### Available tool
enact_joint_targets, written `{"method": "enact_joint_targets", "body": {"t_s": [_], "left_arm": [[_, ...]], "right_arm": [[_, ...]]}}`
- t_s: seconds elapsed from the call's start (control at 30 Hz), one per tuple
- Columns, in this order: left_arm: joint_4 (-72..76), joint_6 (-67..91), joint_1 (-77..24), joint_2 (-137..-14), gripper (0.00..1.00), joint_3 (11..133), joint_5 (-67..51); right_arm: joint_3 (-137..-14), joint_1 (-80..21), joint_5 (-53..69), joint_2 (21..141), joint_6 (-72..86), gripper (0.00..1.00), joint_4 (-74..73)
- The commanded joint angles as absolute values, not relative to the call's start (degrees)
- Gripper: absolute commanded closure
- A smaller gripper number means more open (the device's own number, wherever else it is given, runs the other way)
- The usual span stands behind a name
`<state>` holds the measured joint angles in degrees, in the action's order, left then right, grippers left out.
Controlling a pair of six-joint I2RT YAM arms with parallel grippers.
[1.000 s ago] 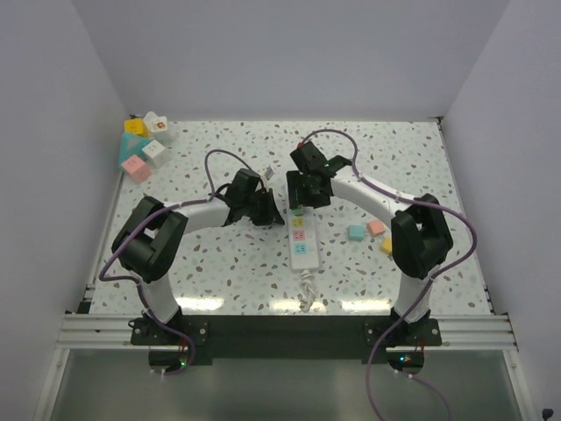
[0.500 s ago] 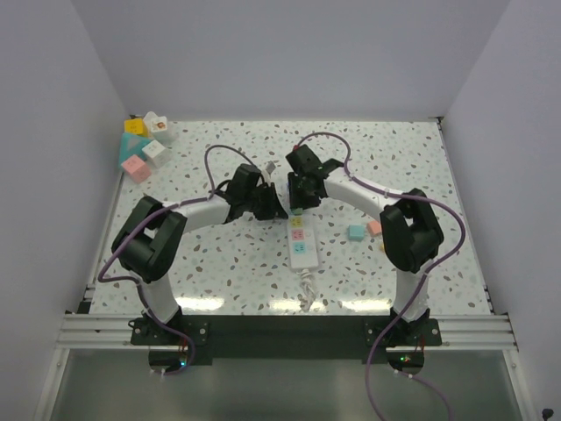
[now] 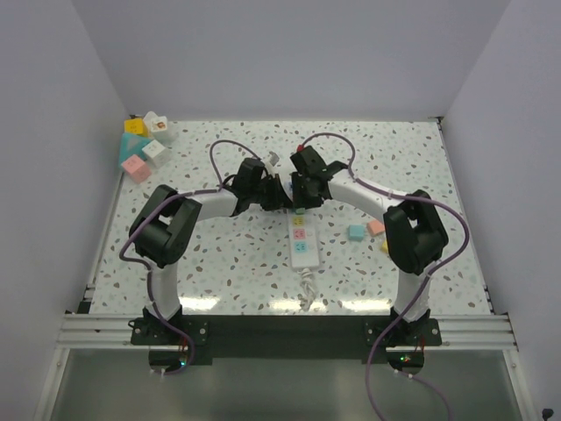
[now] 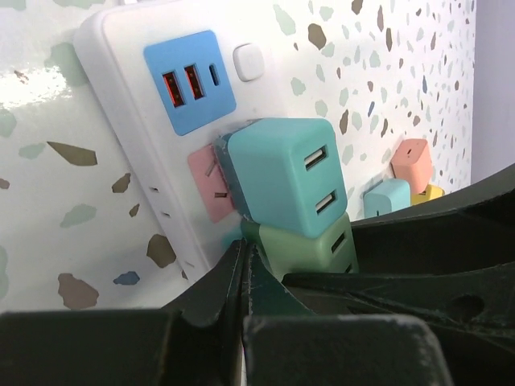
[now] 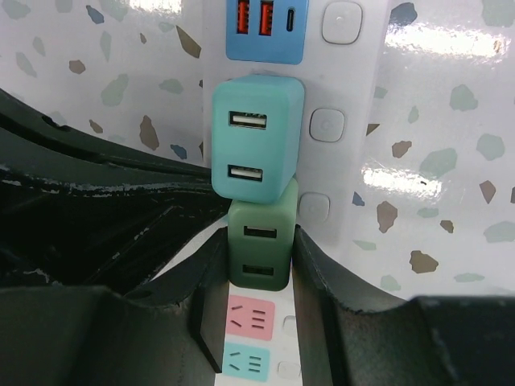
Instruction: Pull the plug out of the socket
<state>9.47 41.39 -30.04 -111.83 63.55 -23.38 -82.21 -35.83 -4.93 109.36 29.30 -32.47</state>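
Note:
The socket [image 3: 302, 246] is a white power strip lying lengthwise mid-table. Two cube plugs sit side by side in it, a teal one [image 5: 256, 137] and a green one [image 5: 261, 265]. My right gripper [image 5: 258, 241] is shut on the green plug, one finger on each side. The left gripper [image 4: 244, 245] is shut with nothing between its fingers. Its tips rest at the strip's long edge [image 4: 129, 96], right beside the green plug's base [image 4: 310, 249]. From above, both grippers [image 3: 279, 195] [image 3: 301, 203] meet over the strip's far end.
A cluster of coloured blocks [image 3: 145, 145] sits in the back left corner. Small loose cubes [image 3: 366, 230] lie right of the strip. The strip's coiled cord [image 3: 307, 289] runs toward the near edge. White walls close in on three sides.
My right gripper has closed onto the green plug. The left arm has swung right and forward, bringing its shut tips against the strip next to the plugs.

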Motion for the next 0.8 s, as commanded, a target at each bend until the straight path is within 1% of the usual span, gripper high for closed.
{"method": "enact_joint_targets", "body": {"t_s": [0.0, 0.13, 0.2, 0.27, 0.3, 0.4, 0.5, 0.53, 0.6, 0.63, 0.7, 0.73, 0.77], "left_arm": [[12.04, 41.92, -31.02, -115.04, 1.0, 64.07, -22.94], [5.02, 40.08, -31.2, -116.28, 1.0, 64.95, -18.82], [2.74, 39.55, -31.2, -116.28, 1.0, 64.6, -17.76], [2.11, 39.02, -31.29, -116.02, 1.0, 63.99, -17.23], [1.5, 39.02, -31.29, -115.75, 1.0, 63.38, -16.88], [0.88, 38.85, -31.38, -115.66, 1.0, 62.67, -15.82], [0.62, 39.02, -31.64, -116.1, 1.0, 62.75, -15.56], [0.62, 38.94, -31.73, -116.1, 1.0, 62.84, -15.56], [0.88, 39.11, -31.73, -116.1, 1.0, 63.1, -15.91], [0.97, 39.29, -31.73, -115.93, 1.0, 63.19, -16.26], [1.4, 39.46, -31.82, -114.88, 1.0, 63.19, -16.52], [1.58, 39.55, -31.73, -114.35, 1.0, 63.19, -16.7], [1.67, 39.46, -31.9, -113.82, 1.0, 63.19, -16.79]], "right_arm": [[-81.38, -36.56, -0.36, 108.02, 29.79, 1.0, -30.67], [-82.0, -36.56, -0.09, 106.35, 30.23, 1.0, -31.9], [-84.54, -36.56, -0.52, 103.98, 30.5, 1.0, -34.26], [-87.08, -36.56, -4.28, 101.35, 30.93, 1.0, -38.22], [-87.19, -36.56, -5.44, 97.68, 31.02, 1.0, -38.75], [-85.88, -36.47, -10.26, 91.09, 31.82, 1.0, -39.19], [-82.54, -36.3, -11.95, 86.77, 31.38, 1.0, -38.86], [-81.22, -36.3, -12.13, 86.14, 31.29, 1.0, -37.63], [-80.51, -35.77, -15.1, 86.66, 31.81, 1.0, -40.76], [-80.94, -35.42, -21.21, 88.14, 33.3, 1.0, -46.7], [-80.77, -34.63, -27.13, 89.81, 34.97, 1.0, -51.83], [-80.16, -32.37, -30.55, 91.3, 36.29, 1.0, -55.34], [-78.16, -30.86, -31.28, 92.01, 36.82, 1.0, -56.33]]}}
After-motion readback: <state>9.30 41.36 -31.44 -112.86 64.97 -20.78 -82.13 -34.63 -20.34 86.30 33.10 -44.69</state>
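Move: The green plug is already pinched by the right hand and still in its socket. From this hand the plugged-in teal plug stands about 4 cm straight ahead at the same height; on the open table, roughly 4 cm lower, lie the loose teal plug, some 16 cm right and 7 cm back, and the pink plug, 22 cm right and 5 cm back. From the left hand the green plug is about 2 cm right and 1 cm back. The right hand keeps its pinch on the green plug, works it about 2 cm up while easing a little back and right, then whips it up to some 16 cm above the start, fingertips tipping forward by almost 20 degrees, and swings about 8 cm right, sinking slightly at the end as the wrist turns clockwise. The left hand stays almost in place, its shut fingertips kept against the left side of the strip beside the plugs, drifting right by less than a centimetre. ##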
